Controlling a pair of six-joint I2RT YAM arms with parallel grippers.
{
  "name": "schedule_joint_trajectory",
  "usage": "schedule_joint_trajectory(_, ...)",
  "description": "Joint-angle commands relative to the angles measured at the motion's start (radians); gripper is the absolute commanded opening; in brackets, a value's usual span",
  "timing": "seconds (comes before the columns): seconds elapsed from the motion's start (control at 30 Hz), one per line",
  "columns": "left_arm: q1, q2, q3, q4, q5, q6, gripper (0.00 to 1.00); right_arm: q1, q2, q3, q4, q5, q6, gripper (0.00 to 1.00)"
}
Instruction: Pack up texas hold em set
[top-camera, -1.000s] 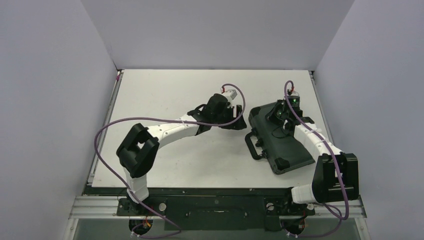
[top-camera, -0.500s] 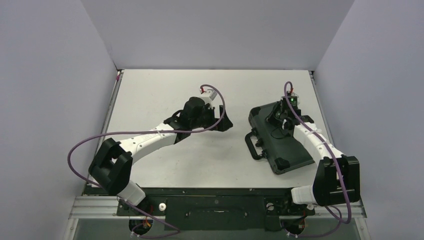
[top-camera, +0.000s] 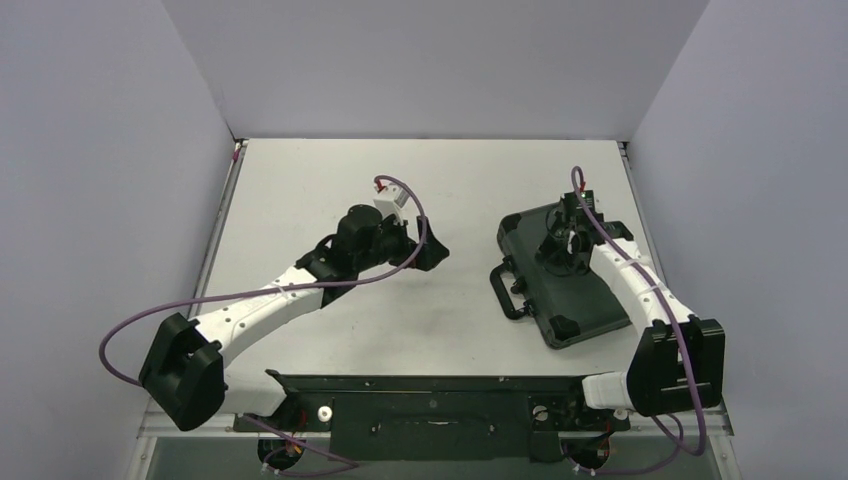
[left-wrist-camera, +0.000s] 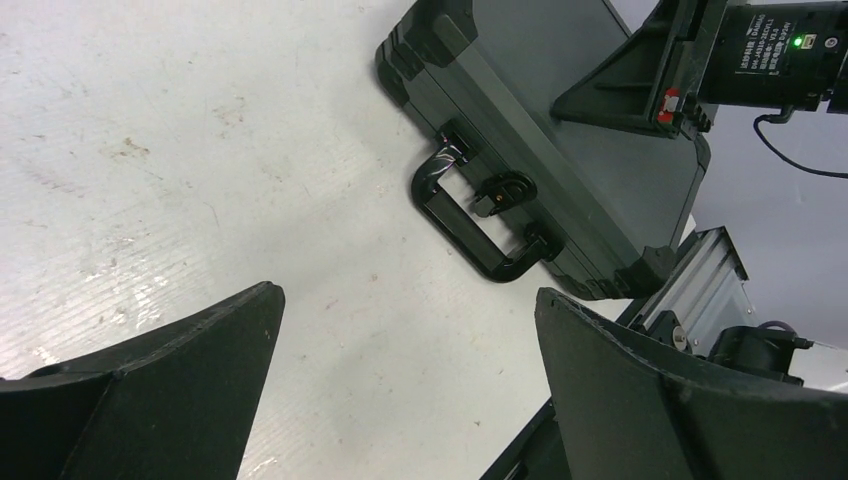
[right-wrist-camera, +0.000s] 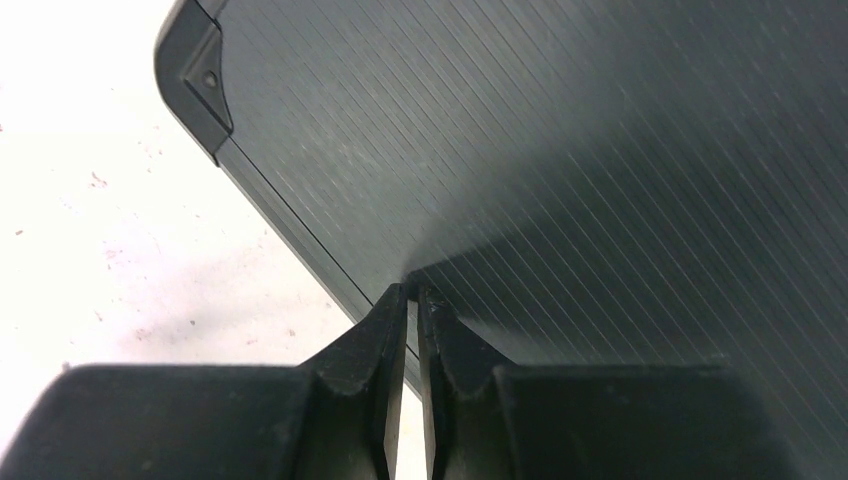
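Note:
The black case (top-camera: 570, 295) lies closed on the right of the table, its handle (top-camera: 503, 290) facing left. It also shows in the left wrist view (left-wrist-camera: 560, 130) with its handle (left-wrist-camera: 478, 232), and its ribbed lid fills the right wrist view (right-wrist-camera: 560, 150). My right gripper (top-camera: 556, 250) is shut, empty, its tips resting on the lid near the left edge. My left gripper (top-camera: 430, 254) is open and empty over bare table left of the case (left-wrist-camera: 405, 300). Chips, discs, cards and dice are out of view.
The white table (top-camera: 400, 180) is walled by grey panels on the left, back and right. A black rail (top-camera: 430, 400) with the arm bases runs along the near edge.
My left arm has drawn back to the left, away from the case, gripper open. My right gripper has stayed on the case lid.

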Motion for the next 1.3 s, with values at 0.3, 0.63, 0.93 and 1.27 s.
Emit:
schedule_joint_trajectory(0.3, 0.034, -0.262, -0.123, -0.014, -0.271, 0.088, 0.96, 0.007, -0.086, 0.040, -0.253, 0.047, -0.020, 0.11)
schedule_joint_trajectory(0.63, 0.140, -0.459, -0.293, -0.015, -0.590, 0.313, 0.96, 0.007, -0.186, 0.118, -0.265, 0.026, -0.071, 0.22)
schedule_joint_trajectory(0.93, 0.339, -0.494, -0.486, 0.107, -0.676, 0.404, 0.96, 0.007, -0.231, 0.205, -0.290, 0.018, -0.128, 0.43)
schedule_joint_trajectory(1.27, 0.470, -0.397, -0.700, 0.494, -0.616, 0.421, 0.96, 0.007, -0.286, 0.256, -0.289, 0.001, -0.145, 0.69)
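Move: The closed poker case lies under the right hand, its middle some 4 cm back, 6 cm right and 4 cm below the nearly shut fingertips. From those tips the case's handle is about 8 cm back and 8 cm left, and its far-left corner roughly 9 cm ahead and 7 cm left. From the raised, open left hand, the case's middle lies about 32 cm right, level fore and aft, and 13 cm lower. The case's lid is left by the right fingertips: they draw back about 5 cm low over it, then rise some 10 cm clear while opening to about two-thirds. The left hand, still wide open, swings away from the case, roughly 30 cm left over bare table, turning some 50 degrees counter-clockwise, first rising slightly, then sinking to end 10 cm lower. ##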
